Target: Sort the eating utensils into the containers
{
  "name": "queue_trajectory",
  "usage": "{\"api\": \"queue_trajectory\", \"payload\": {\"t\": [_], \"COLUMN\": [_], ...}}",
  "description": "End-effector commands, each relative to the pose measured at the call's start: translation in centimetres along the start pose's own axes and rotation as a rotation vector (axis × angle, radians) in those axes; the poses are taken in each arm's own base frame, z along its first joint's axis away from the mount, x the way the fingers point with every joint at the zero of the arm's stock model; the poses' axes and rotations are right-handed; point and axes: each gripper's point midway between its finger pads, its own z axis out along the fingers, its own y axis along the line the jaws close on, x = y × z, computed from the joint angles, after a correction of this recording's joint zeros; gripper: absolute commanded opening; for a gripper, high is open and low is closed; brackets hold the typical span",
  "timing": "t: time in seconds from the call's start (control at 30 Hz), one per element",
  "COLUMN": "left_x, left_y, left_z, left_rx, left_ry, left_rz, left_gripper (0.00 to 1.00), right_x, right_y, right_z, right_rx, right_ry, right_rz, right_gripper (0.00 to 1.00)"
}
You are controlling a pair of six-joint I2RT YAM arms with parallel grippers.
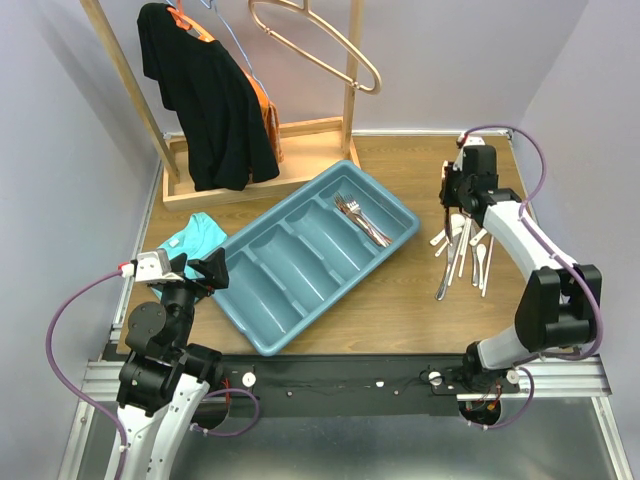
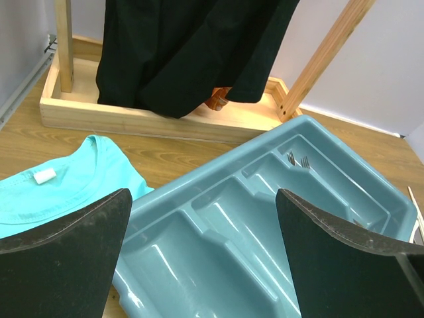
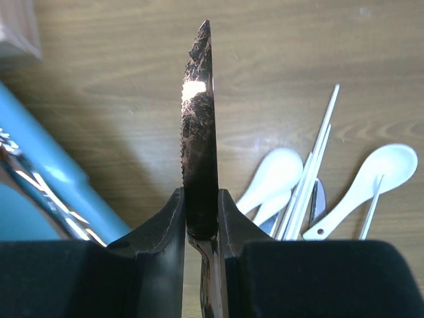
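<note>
The teal-blue tray (image 1: 262, 340) lies diagonally at mid table. Coppery forks (image 1: 362, 221) lie in its far right compartment; the other three compartments look empty. My right gripper (image 1: 455, 203) is above the wood between the tray and the loose pile (image 1: 465, 255). In the right wrist view my right gripper (image 3: 200, 199) is shut on a silver serrated knife (image 3: 199, 112), blade pointing forward. White spoons (image 3: 271, 175) and pale chopsticks (image 3: 317, 162) lie to its right. My left gripper (image 1: 203, 269) is open and empty by the tray's left corner; the left wrist view (image 2: 202, 195) shows it over the tray rim (image 2: 218, 163).
A wooden rack (image 1: 250, 165) with a black garment (image 1: 205, 95) and large metal hangers (image 1: 320, 45) stands at the back left. A teal folded cloth (image 1: 190, 238) lies left of the tray. The table's right edge runs close to the utensil pile.
</note>
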Motion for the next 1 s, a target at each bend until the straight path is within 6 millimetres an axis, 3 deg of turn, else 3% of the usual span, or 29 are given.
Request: {"api": "queue_trajectory", "payload": {"t": [0.0,0.07,0.2,0.37,0.57,0.7,0.8,0.97], "left_x": [0.0,-0.1,0.0,-0.1,-0.2,-0.2,-0.2,-0.2], "left_y": [-0.4,-0.4,-0.4,-0.4,-0.4,-0.4,-0.4,-0.3], "left_z": [0.1,0.1,0.1,0.0,0.0,-0.1,-0.1,-0.1], "left_rx": [0.020,0.020,0.021,0.020,0.020,0.020,0.020,0.018], "left_ry": [0.005,0.004,0.005,0.004,0.000,0.000,0.000,0.000], "left_rz": [0.005,0.004,0.005,0.004,0.004,0.004,0.004,0.004], "left_gripper": [0.99,0.99,0.99,0.99,0.99,0.99,0.99,0.99], "right_x": [-3.8,-4.2,-3.9,-3.2,-0.6,2.9,5.1,9.0], "right_y": [4.4,6.8,13.9,20.9,27.9,32.6,34.5,34.4], "right_z": [-3.0,-3.6,-4.8,-4.6,-4.5,-3.9,-3.5,-0.2], "right_rx": [-0.131,-0.204,-0.347,-0.476,-0.594,-0.676,-0.699,-0.630], "right_ry": [-0.087,-0.103,-0.128,-0.148,-0.112,-0.039,0.011,0.092], "right_rz": [-0.041,-0.040,-0.081,-0.106,-0.162,-0.215,-0.236,-0.273], "right_gripper": [0.08,0.09,0.09,0.09,0.09,0.09,0.10,0.14]}}
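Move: My right hand already holds the brown knife, about 13 cm above the table. The empty tray compartment next to the forks lies about 34 cm to its left and 3 cm back, some 12 cm below. The fork compartment is about 23 cm left and 3 cm ahead; the nearest white spoon lies 5 cm right and 2 cm ahead. From my left hand, the empty compartment is roughly 21 cm ahead, 31 cm right and 24 cm below. I swing the pinched knife about 34 cm left with my right hand, easing some 5 cm back, from the utensil pile past the forks to the empty compartment beside them. I rise over 4 cm at first, then sink about 8 cm towards the tray, turning the hand some 40 degrees counter-clockwise and keeping my fingers shut on the knife. ##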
